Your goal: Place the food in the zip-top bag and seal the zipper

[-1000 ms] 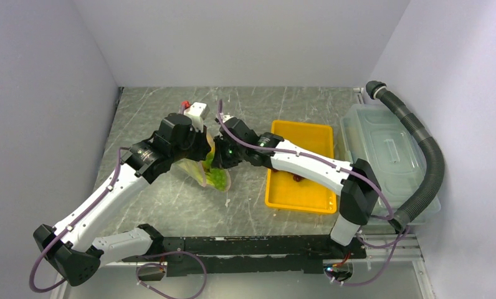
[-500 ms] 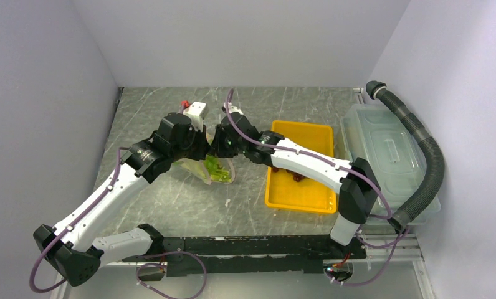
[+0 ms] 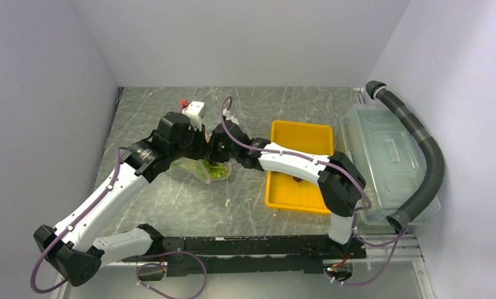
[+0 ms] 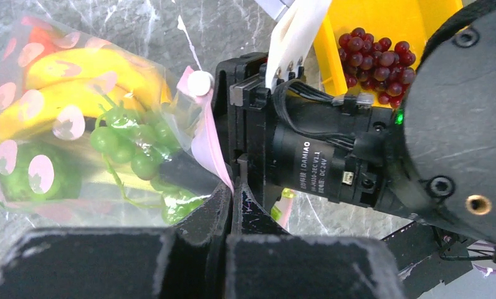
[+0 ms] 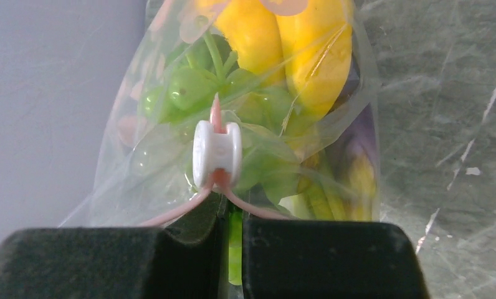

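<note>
The zip-top bag (image 3: 207,169) lies between my two grippers, left of the tray. Through its clear wall I see food: yellow bananas (image 4: 77,81), green grapes (image 4: 130,140) and a leafy piece (image 5: 276,180). My left gripper (image 4: 233,187) is shut on the pink zipper (image 4: 205,146) at the bag's mouth. A white slider (image 5: 216,152) sits on the strip, and the two pink lips part just below it over my right gripper (image 5: 230,205). That gripper is shut, its tips poking into the mouth right behind the slider. Purple grapes (image 4: 373,56) lie in the tray.
The yellow tray (image 3: 301,128) stands right of the bag under my right forearm. A translucent lidded bin (image 3: 386,156) and a black ribbed hose (image 3: 429,156) are along the right wall. Grey walls close the back and both sides.
My right arm has swung left and its wrist has moved toward the back, along the bag's mouth. The bag has bunched up and shifted slightly back. My left gripper kept its hold.
</note>
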You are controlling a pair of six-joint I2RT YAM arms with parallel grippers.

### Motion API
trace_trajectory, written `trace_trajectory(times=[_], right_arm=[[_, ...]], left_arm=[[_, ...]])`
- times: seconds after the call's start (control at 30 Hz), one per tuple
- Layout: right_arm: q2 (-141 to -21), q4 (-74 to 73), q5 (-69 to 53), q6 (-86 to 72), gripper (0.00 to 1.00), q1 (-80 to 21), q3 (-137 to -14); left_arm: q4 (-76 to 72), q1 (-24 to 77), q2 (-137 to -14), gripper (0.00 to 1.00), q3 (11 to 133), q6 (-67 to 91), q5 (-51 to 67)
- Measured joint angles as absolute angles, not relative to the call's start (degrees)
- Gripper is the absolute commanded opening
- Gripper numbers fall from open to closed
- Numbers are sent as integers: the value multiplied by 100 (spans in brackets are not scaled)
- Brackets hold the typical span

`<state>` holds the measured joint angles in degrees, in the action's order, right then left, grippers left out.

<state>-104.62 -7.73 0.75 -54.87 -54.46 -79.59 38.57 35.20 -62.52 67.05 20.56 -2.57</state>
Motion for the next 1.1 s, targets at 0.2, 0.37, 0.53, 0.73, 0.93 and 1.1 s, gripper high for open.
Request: trace_trajectory(times=[0.2, 0.37, 0.53, 0.73, 0.93, 1.1], right_arm=[[-10545, -325, -43, -5734, 0, -5520, -7881], [-10554, 80, -176, -5867, 0, -5524, -7686], [-10554, 427, -294, -5870, 4, -5527, -7461], [-10479, 838, -320, -5863, 39, -5529, -7100], [-10047, 915, -233, -5749, 50, -5529, -6698], [-9454, 904, -5, -5612, 51, -5529, -6462]], left_arm=[[3863, 3463, -6257, 0, 6705, 2047, -250], [3863, 3446, -6257, 0, 6705, 2049, -248], [3868, 3444, -6257, 0, 6702, 2049, -189], [3868, 3430, -6235, 0, 6685, 2051, -75], [3854, 3426, -6193, 0, 6685, 2058, -60], [3848, 3426, -6119, 0, 6685, 2064, -69]])
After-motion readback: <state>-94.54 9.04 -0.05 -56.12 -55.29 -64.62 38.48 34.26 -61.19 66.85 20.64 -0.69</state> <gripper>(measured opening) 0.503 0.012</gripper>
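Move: The right gripper is at the bag's mouth with the green grapes pinched in its nearly shut fingers. The bag's filled body lies about 12 cm to its left, 3 cm farther out and 8 cm below; the white slider on the rim is some 6 cm ahead and 4 cm left, slightly higher. The yellow tray sits roughly 34 cm to its right and 3 cm back. From the left gripper, which pinches the rim, the bag's body is about 8 cm left, 3 cm ahead and 15 cm below. Ease the right gripper another 2 cm or so left into the bag's mouth, rolling it slightly so its left side rises, then open the fingers to about half and let go of the green grapes. Straight after, draw the open hand back out to the right and up, some 3–4 cm each way, and a little towards the base. Keep the left gripper shut on the rim, nearly still. ##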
